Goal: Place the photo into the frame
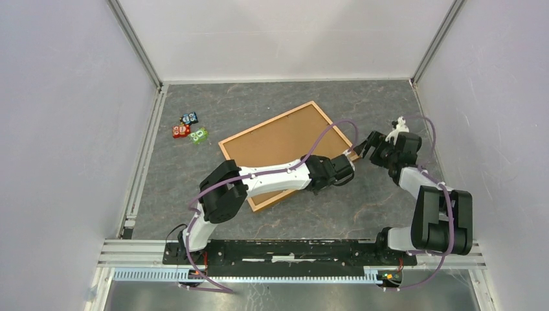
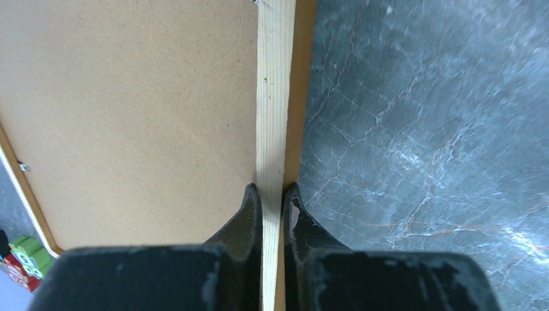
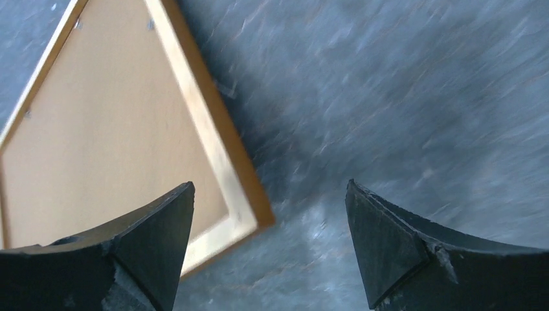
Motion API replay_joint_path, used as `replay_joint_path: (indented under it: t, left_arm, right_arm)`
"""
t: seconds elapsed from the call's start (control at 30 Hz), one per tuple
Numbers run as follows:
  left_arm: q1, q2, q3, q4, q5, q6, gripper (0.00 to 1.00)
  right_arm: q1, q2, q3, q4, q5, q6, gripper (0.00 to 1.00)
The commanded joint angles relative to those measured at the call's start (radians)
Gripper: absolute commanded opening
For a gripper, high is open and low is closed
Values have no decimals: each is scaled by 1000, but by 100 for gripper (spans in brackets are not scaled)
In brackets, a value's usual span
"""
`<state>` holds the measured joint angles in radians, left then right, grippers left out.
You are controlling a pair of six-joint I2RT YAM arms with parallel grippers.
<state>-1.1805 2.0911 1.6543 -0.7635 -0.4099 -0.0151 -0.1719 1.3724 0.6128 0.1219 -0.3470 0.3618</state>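
The frame [image 1: 278, 146] lies back side up on the dark marbled table, its brown fibreboard back facing up. My left gripper [image 1: 349, 159] is shut on the frame's light wooden front rail near its middle; in the left wrist view the fingers [image 2: 249, 214] pinch the rail [image 2: 275, 97] from both sides. My right gripper [image 1: 366, 145] is open and empty just right of the frame's right corner; in the right wrist view it [image 3: 270, 188] hangs over bare table beside the frame's corner [image 3: 116, 142]. The photo is not in view.
Small coloured toy blocks [image 1: 189, 127] sit on the table left of the frame and also show at the bottom left of the left wrist view [image 2: 26, 259]. White walls and metal rails enclose the table [image 1: 388, 103] on three sides.
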Motion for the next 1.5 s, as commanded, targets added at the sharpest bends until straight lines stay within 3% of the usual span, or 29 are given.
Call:
replay_joint_path:
  t: [0.0, 0.33, 0.53, 0.83, 1.03, 1.13, 1.23, 1.3, 1.47]
  left_arm:
    - [0, -95, 128, -11, -153, 14, 2]
    - [0, -83, 206, -29, -130, 41, 2]
    - [-1, -97, 223, -28, -116, 38, 2]
    - [-1, -184, 168, 22, -46, 25, 2]
    - [-2, -244, 91, 77, 14, -16, 2]
    - [-2, -261, 80, 78, 27, -32, 2]
    - [-1, -301, 73, 64, 55, -74, 15]
    - [-2, -353, 72, 46, 81, -91, 24]
    - [0, -532, 81, -26, 84, -128, 58]
  right_arm:
    - [16, -33, -150, 304, -179, 259, 89]
    - [180, -42, -288, 634, -153, 617, 81]
    - [319, -88, -346, 673, -50, 775, 80]
    - [391, -132, -393, 643, 80, 838, 54]
    - [444, -123, -371, 620, 125, 884, 48]
    - [460, -141, -357, 603, 153, 894, 31]
    - [464, -181, -317, 484, 198, 860, 17]
    - [464, -230, -287, 371, 253, 813, 3]
    - [460, -350, -151, 80, 371, 581, 0]
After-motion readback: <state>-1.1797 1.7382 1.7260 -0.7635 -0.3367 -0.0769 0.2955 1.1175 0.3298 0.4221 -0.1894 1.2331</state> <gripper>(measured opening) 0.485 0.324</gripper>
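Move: The near rail of the frame is already pinched in the left hand, a few centimetres off the table. The place on it where the right hand will close is about 14 cm to that hand's left, 8 cm back and 3 cm lower. The frame's right corner is some 4 cm left, 2 cm back and 3 cm below the right hand. From the left hand that corner lies about 12 cm right and 10 cm ahead, and the brown backing's middle 11 cm ahead and 10 cm left. Upward goes the left hand, first lifting the pinched near rail some 9 cm, then opening and rising clear of it. Meanwhile the right hand dips briefly, sweeps about 16 cm left and 6 cm back to the rail, rolling its left side up some 40 degrees, and closes on the rail between the left hand and the right corner. With the rail pinched, it edges upward. ##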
